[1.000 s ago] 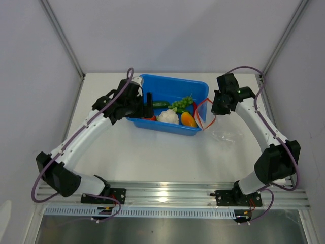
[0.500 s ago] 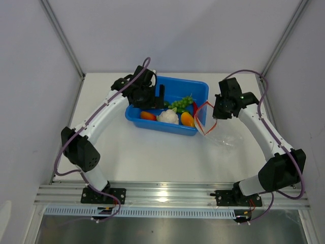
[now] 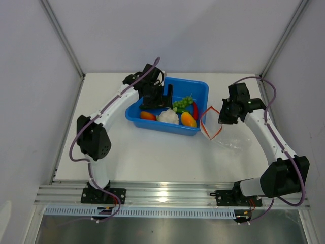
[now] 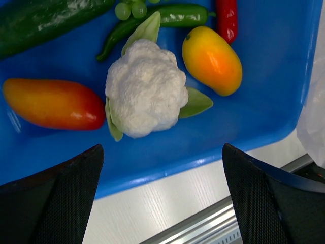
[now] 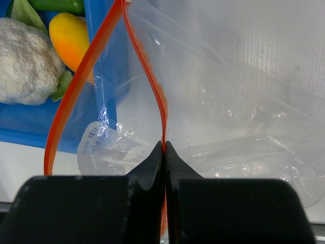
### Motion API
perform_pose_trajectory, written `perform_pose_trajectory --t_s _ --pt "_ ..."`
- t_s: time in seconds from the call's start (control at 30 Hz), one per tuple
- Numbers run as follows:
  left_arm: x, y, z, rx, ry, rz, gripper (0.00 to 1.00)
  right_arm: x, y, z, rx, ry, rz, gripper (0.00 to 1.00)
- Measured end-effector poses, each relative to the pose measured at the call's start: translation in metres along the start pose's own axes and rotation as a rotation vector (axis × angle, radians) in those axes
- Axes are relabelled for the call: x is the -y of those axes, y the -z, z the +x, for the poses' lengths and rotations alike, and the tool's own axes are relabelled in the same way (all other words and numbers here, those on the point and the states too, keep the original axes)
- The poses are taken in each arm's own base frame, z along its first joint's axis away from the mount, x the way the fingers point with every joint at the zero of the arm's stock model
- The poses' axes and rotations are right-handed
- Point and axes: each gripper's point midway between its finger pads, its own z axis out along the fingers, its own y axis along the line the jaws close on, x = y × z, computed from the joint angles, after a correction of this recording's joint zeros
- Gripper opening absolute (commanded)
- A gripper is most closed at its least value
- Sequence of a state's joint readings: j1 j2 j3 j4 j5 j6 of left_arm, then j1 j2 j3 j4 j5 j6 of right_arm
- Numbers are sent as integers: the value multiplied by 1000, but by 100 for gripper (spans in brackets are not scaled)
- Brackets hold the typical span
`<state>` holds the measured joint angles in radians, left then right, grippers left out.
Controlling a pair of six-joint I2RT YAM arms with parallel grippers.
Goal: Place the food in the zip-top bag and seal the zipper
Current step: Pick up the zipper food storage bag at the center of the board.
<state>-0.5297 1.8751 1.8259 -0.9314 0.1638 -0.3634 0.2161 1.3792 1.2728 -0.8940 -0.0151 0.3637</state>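
Observation:
The food lies in a blue tub: white cauliflower, a yellow-orange fruit, an orange-red fruit, a dark cucumber, a red chili and green grapes. My left gripper hangs open over the tub's near half, empty, with the cauliflower just ahead of it. Right of the tub lies the clear zip-top bag, its mouth lifted and gaping. My right gripper is shut on the orange-red zipper of the bag.
The tub stands at the table's back middle. A long green pepper lies among the food. White enclosure walls stand close on both sides. An aluminium rail runs along the near edge.
My left arm has swung right to stand over the tub, and its jaws have stayed open. My right gripper has shifted slightly right and nearer, still holding the zipper.

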Motion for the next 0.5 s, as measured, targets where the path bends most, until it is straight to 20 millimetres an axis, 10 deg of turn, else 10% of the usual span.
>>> perform_pose_trajectory --t_s 0.5 --pt "-16 -79 8 -110 14 -33 99 7 2 8 -16 -36 -38 0"
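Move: The cauliflower lies about 12 cm below the left hand, some 4 cm ahead and 2 cm to its right. Of the cauliflower, the yellow mango is about 9 cm to the right and 1 cm nearer, the red mango 9 cm to the left and 1 cm farther out, the green pepper 5 cm right and 4 cm farther out. From the right hand the cauliflower is some 20 cm left, 9 cm ahead and 11 cm lower. Down into the blue tray towards the cauliflower goes the left hand, about 7 cm; early on it also slides some 3 cm forward and a little right, then sinks nearly straight, slowing, fingers wide open and tipping about 5 degrees more downward. The right hand stays nearly in place, still shut on the bag's orange zipper rim. ##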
